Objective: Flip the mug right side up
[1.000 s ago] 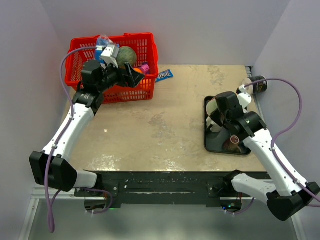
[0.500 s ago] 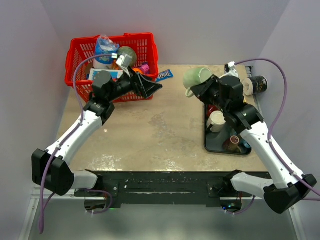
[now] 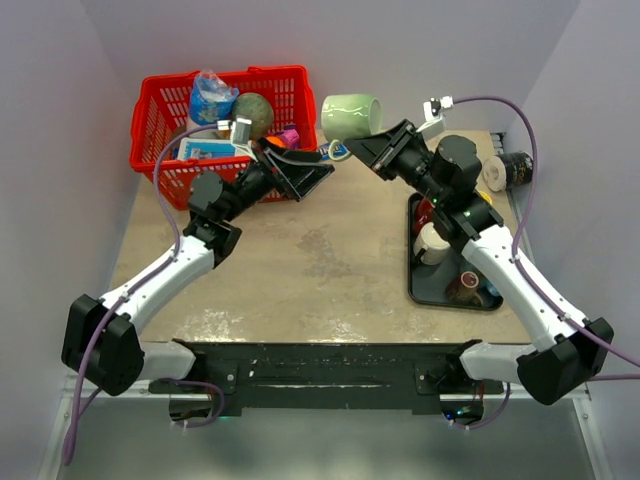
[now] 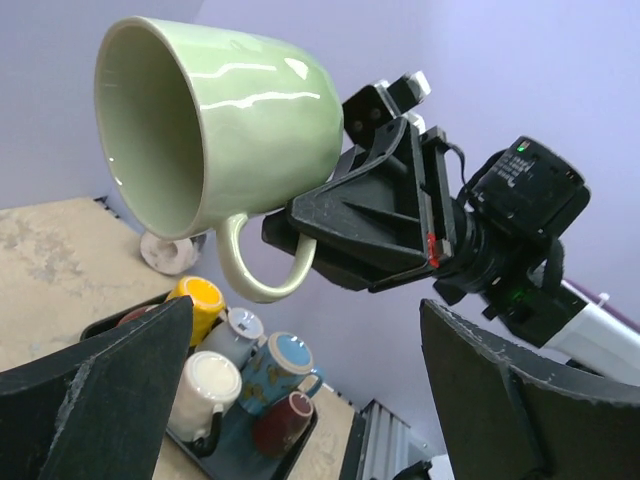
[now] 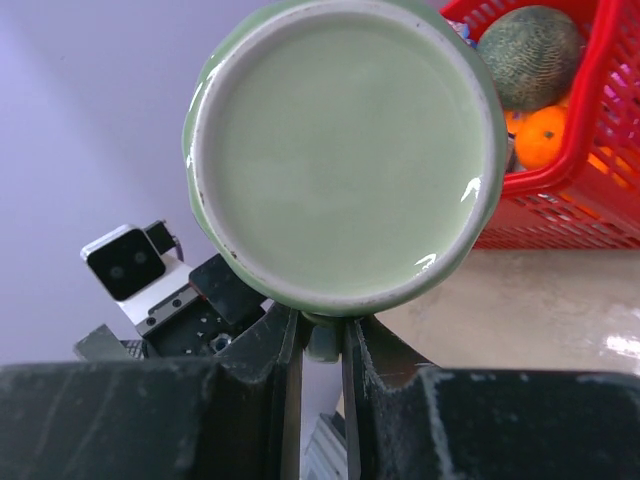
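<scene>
The pale green mug (image 3: 352,115) hangs in the air on its side over the far middle of the table. My right gripper (image 3: 372,150) is shut on its handle. In the right wrist view the mug's flat base (image 5: 345,140) faces the camera, and the handle (image 5: 322,335) sits pinched between the fingers. In the left wrist view the mug's mouth (image 4: 150,130) points towards the camera, handle (image 4: 262,270) underneath. My left gripper (image 3: 316,176) stands wide open just left of the mug, apart from it, with nothing between its fingers (image 4: 110,400).
A red basket (image 3: 300,95) with a melon, a bottle and packets stands at the back left. A black tray (image 3: 413,285) on the right holds several mugs, among them a white mug (image 4: 205,390) and a blue mug (image 4: 278,365). A dark can (image 3: 517,168) stands at the back right.
My right arm has lifted the green mug off the tray, up and to the left. My left arm has swung from the basket towards the middle, facing the mug.
</scene>
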### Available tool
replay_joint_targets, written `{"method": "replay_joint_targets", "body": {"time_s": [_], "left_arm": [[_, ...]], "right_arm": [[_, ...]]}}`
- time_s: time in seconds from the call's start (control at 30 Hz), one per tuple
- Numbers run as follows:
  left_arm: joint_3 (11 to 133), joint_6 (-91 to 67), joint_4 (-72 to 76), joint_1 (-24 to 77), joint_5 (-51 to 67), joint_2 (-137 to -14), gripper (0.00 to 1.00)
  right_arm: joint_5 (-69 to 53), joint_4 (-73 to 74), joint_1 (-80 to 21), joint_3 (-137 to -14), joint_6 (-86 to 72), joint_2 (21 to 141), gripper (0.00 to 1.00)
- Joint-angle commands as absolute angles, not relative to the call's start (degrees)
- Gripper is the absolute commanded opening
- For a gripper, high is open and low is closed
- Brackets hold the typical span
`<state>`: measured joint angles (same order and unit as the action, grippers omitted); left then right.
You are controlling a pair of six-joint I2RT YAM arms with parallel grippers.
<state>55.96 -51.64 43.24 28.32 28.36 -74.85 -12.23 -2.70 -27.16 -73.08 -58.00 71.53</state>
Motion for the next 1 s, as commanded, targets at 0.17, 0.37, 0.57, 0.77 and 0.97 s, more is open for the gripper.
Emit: {"method": "replay_joint_targets", "body": {"time_s": [0.17, 0.37, 0.57, 0.77, 0.97], "left_arm": [[61.26, -61.86, 49.92, 28.74, 27.85, -76.81, 0.96], [63.28, -66.18, 51.24, 28.74, 30.14, -79.01, 0.76], [64.69, -70.04, 52.56, 28.74, 31.82, -80.33, 0.53], [63.72, -70.93, 53.53, 28.74, 31.90, -79.63, 0.31], [64.07, -71.11, 54.05, 28.74, 32.78, -80.07, 0.00]], "right_arm": [[-20.56, -19.06, -27.07, -77.61, -59.77, 70.93, 0.00], [-24.60, -21.62, -27.07, -76.64, -58.45, 70.75, 0.00], [-27.50, -23.37, -27.07, -75.32, -57.48, 70.66, 0.00], [-29.53, -23.65, -27.16, -74.36, -56.08, 70.93, 0.00], [-29.98, -20.33, -27.07, -74.44, -54.32, 71.72, 0.00]]}}
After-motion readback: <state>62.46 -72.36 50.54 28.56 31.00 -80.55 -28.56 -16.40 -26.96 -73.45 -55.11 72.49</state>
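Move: The green mug lies on its side, mouth towards the left hand, its handle pinched by the right fingers. Its middle is roughly 7 cm ahead, 5 cm right and 5 cm above the open left hand, and about 4 cm ahead and 5 cm above the right. The basket sits some 26 cm ahead, 21 cm left and 33 cm below the left hand. The mug tray is about 23 cm to the right hand's right, level with it, 40 cm below. The left fingers, wide open at first, rise about 4 cm with a slight shift right and close on the mug's handle near the rim, the wrist turning some 20 degrees. Still pinching the handle, the right hand brings the mug up and back about 4 cm each and a little left, turning counter-clockwise and tipping its fingers up about 15 degrees each, to meet them. ##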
